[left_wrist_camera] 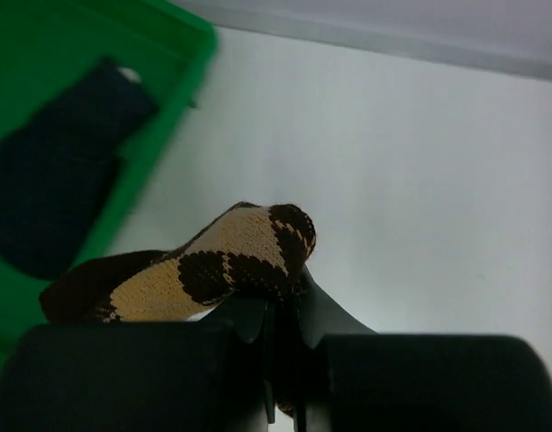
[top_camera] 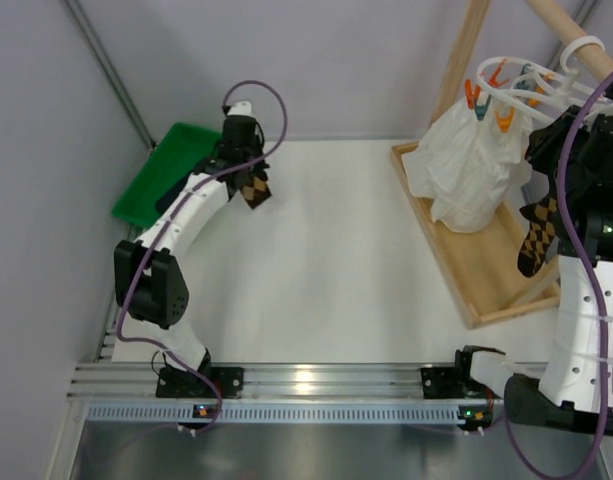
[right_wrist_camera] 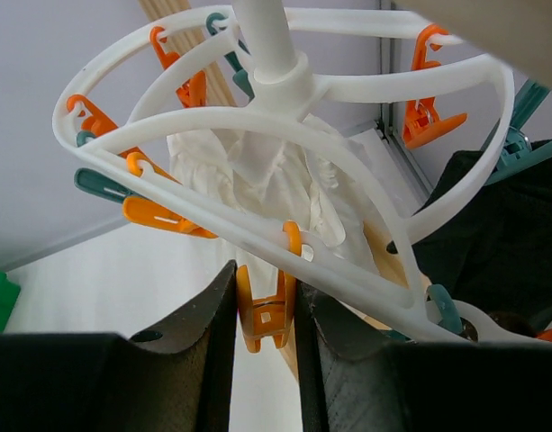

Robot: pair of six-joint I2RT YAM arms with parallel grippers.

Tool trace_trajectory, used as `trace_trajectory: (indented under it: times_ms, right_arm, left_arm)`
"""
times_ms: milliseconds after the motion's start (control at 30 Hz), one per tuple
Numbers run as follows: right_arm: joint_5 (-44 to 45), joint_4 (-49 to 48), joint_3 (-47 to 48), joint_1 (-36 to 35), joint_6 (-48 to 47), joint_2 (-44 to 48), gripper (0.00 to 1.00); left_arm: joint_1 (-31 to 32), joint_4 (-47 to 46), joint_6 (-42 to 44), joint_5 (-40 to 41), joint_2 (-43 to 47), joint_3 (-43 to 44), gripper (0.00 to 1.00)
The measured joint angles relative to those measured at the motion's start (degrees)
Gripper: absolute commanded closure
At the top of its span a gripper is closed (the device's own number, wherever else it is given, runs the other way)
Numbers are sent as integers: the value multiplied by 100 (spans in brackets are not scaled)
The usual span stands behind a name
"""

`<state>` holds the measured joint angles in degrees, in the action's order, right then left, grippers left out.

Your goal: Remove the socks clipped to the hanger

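My left gripper [top_camera: 248, 168] is shut on an orange-and-black argyle sock [top_camera: 254, 188] and holds it above the table beside the green bin [top_camera: 166, 170]. In the left wrist view that sock [left_wrist_camera: 221, 265] folds over the closed fingers. A plain dark sock [left_wrist_camera: 59, 171] lies in the bin. At the right, the white round hanger [right_wrist_camera: 285, 72] hangs from the rack. My right gripper [right_wrist_camera: 265, 286] is shut on one of its orange clips [right_wrist_camera: 268, 319]. Another argyle sock [top_camera: 538, 235] hangs below the hanger [top_camera: 561, 88]. Dark fabric [right_wrist_camera: 492, 225] hangs at the hanger's right.
A large white cloth [top_camera: 471, 170] hangs from the hanger over the wooden rack base [top_camera: 466, 270]. The rack's pale beam [top_camera: 464, 50] rises at the back right. Grey walls close in the table on the left and behind.
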<state>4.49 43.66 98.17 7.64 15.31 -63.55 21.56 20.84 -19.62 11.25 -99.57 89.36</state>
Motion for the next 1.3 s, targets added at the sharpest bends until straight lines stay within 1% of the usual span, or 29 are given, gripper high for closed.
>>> trace_trajectory:
  times_ms: [100,167,267,367,500,633,767,967,1133,1167,1200,1233,1267,1300]
  right_arm:
    - [-90,-125,-116,2,83,7,100]
    - [-175,-184,-157,4,109,7,100]
    - [-229,-219,-177,4,131,7,100]
    - [-280,-251,-197,4,142,13,100]
    - [-348,-452,-372,4,138,68,100]
    - [-411,-535,-468,4,129,118,100]
    - [-428,-553,-481,4,120,127,100]
    - [-459,-555,-481,4,122,122,100]
    - [-468,-557,-481,4,122,116,100]
    - [-479,-557,-481,4,122,116,100]
    - [-487,-557,-481,4,125,116,100]
    - [-503,-557,-481,4,125,114,100]
    - [-509,-557,-481,4,125,111,100]
    - [-520,-557,-481,4,125,109,100]
  left_arm:
    - [-562,81,160,1088,157,76,100]
    - [-723,76,236,1840,184,160,100]
    - [-809,74,201,2734,192,177,100]
    - [-968,79,-166,3268,153,175,100]
    - [-1368,-48,-660,3707,-105,149,100]
    - [-1690,-195,-1021,3895,-809,149,100]
    - [-1823,-389,-1093,3869,-1499,111,100]
    - [-1937,-892,-1167,3650,-1611,-28,100]
    - [-2315,-1237,-1123,3167,-1775,107,100]
    - [-2393,-1281,-1121,3062,-1829,146,93]
    - [-2500,-1318,-1119,2852,-1908,184,79]
    - [-2599,-1344,-1121,2669,-1985,210,55]
    - [-2688,-1357,-1115,2500,-2039,214,22]
    - [-2747,-1351,-1128,2385,-2079,214,8]
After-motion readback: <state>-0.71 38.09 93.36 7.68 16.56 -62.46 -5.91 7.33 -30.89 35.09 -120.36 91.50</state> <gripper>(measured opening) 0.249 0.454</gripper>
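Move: The left hand holds the argyle sock high over the white table; the middle of the green bin lies about 25 cm to its left, only some 2 cm farther ahead, and roughly 20 cm below it. The dark blue socks already in the bin lie about 22 cm left of the hand, nearly level with it in reach and 20 cm down. From the right hand, up at the hanger, the bin is some 90 cm to the left, 20 cm ahead and 43 cm below. The left hand sweeps the pinched argyle sock fast to the left towards and over the green bin, some 30 cm in all, rising about 4 cm first while the wrist swings some 55 degrees counter-clockwise, then sinking steeply. After a brief check in the descent it eases on left, forward and a little lower to finish well below its starting height and about 7 cm farther forward, and right at the end the fingers open plainly to let the sock go over the dark blue socks. ##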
